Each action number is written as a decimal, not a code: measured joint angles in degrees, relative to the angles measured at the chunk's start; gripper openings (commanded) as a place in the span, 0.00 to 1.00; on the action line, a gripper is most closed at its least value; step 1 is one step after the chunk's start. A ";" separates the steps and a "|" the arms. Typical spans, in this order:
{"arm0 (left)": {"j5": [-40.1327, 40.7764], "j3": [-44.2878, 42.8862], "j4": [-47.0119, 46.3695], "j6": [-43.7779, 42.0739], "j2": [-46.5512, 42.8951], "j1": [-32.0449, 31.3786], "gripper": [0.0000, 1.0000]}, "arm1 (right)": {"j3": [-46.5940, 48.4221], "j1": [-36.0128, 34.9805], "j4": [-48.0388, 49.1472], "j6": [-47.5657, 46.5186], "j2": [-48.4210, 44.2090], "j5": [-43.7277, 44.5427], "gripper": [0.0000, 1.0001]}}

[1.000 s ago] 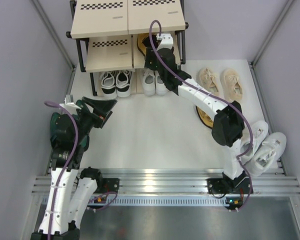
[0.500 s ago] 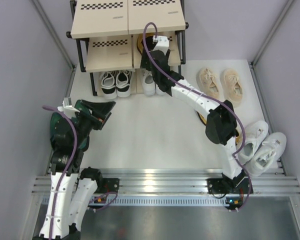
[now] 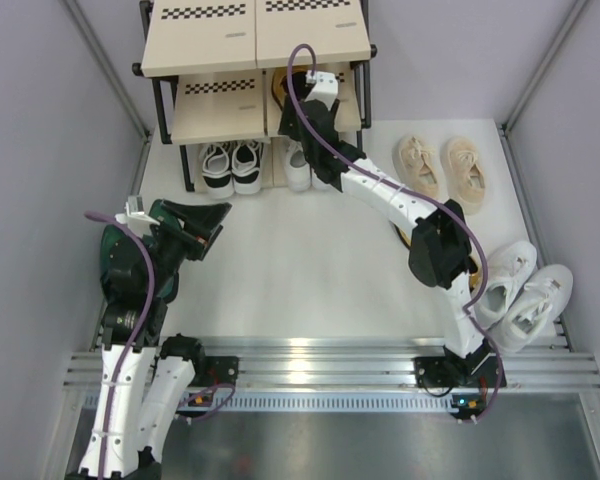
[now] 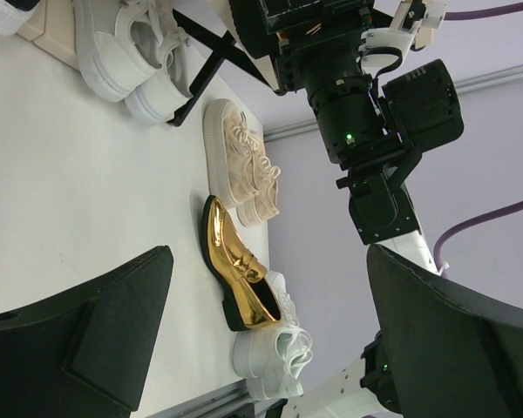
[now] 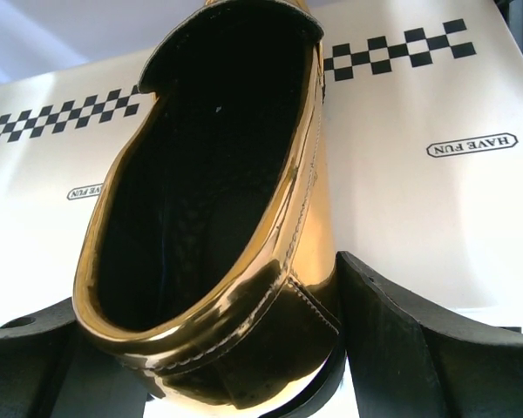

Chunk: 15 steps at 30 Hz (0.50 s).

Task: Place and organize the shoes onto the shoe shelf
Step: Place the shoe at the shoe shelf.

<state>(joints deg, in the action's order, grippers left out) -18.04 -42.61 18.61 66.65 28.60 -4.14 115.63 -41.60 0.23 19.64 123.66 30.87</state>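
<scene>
In the top view my right gripper (image 3: 298, 92) reaches into the middle tier of the shoe shelf (image 3: 205, 45). It is shut on the heel of a shiny gold loafer (image 5: 218, 174), whose toe points at the checkered strip of the beige board (image 5: 418, 209). The second gold loafer (image 4: 240, 279) lies on the table, half under the right arm (image 3: 405, 238). Black-and-white sneakers (image 3: 230, 165) and white lace-ups (image 3: 302, 165) stand at the shelf's foot. My left gripper (image 3: 210, 222) hovers open and empty at the left.
Beige sneakers (image 3: 442, 168) sit to the right of the shelf. Chunky white sneakers (image 3: 525, 295) lie near the right wall. A dark green glossy shape (image 3: 108, 258) shows under the left arm. Grey walls close both sides.
The right gripper has pushed the gold loafer a little further left and deeper into the middle tier. The left gripper has barely shifted.
</scene>
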 measured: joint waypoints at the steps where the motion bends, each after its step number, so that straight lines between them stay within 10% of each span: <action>1: 0.00 0.00 0.02 0.07 0.00 0.00 0.98 | 0.00 0.00 0.07 -0.02 0.00 -0.11 0.75; 8: 0.15 0.11 0.68 0.52 -0.87 0.00 0.98 | 0.48 0.00 4.15 -0.09 0.00 -1.42 0.98; 15: 0.57 0.33 1.33 0.94 -2.25 0.00 0.98 | 0.72 0.00 6.34 -0.15 -0.04 -2.40 0.99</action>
<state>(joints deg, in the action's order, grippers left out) -17.47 -42.28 19.94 67.59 26.35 -4.14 116.36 -41.60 6.57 19.49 123.61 28.47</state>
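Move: The right hand holds the gold shoe by its heel at the middle shelf's right board. The shoe's middle is about 7 cm ahead, 2 cm left and 2 cm below, and the board's middle some 5 cm ahead, 2 cm right and 6 cm below. The white shoes sit some 2 cm ahead, straight below by 18 cm; the black-and-white sneakers are level with them, 16 cm left of the hand. From the left hand the gold shoe lies roughly 37 cm ahead, 17 cm right and 5 cm lower. The right hand spreads its fingers from their grip on the gold shoe's heel to fully open, letting go of it toe-inward on the middle shelf's right board. As they open it rises about 3 cm from the board, drifting some 1 cm left, while the wrist tips up about 5 degrees and its left side lifts by as much; the left finger ends clear of the shoe, the right one still close beside it. ##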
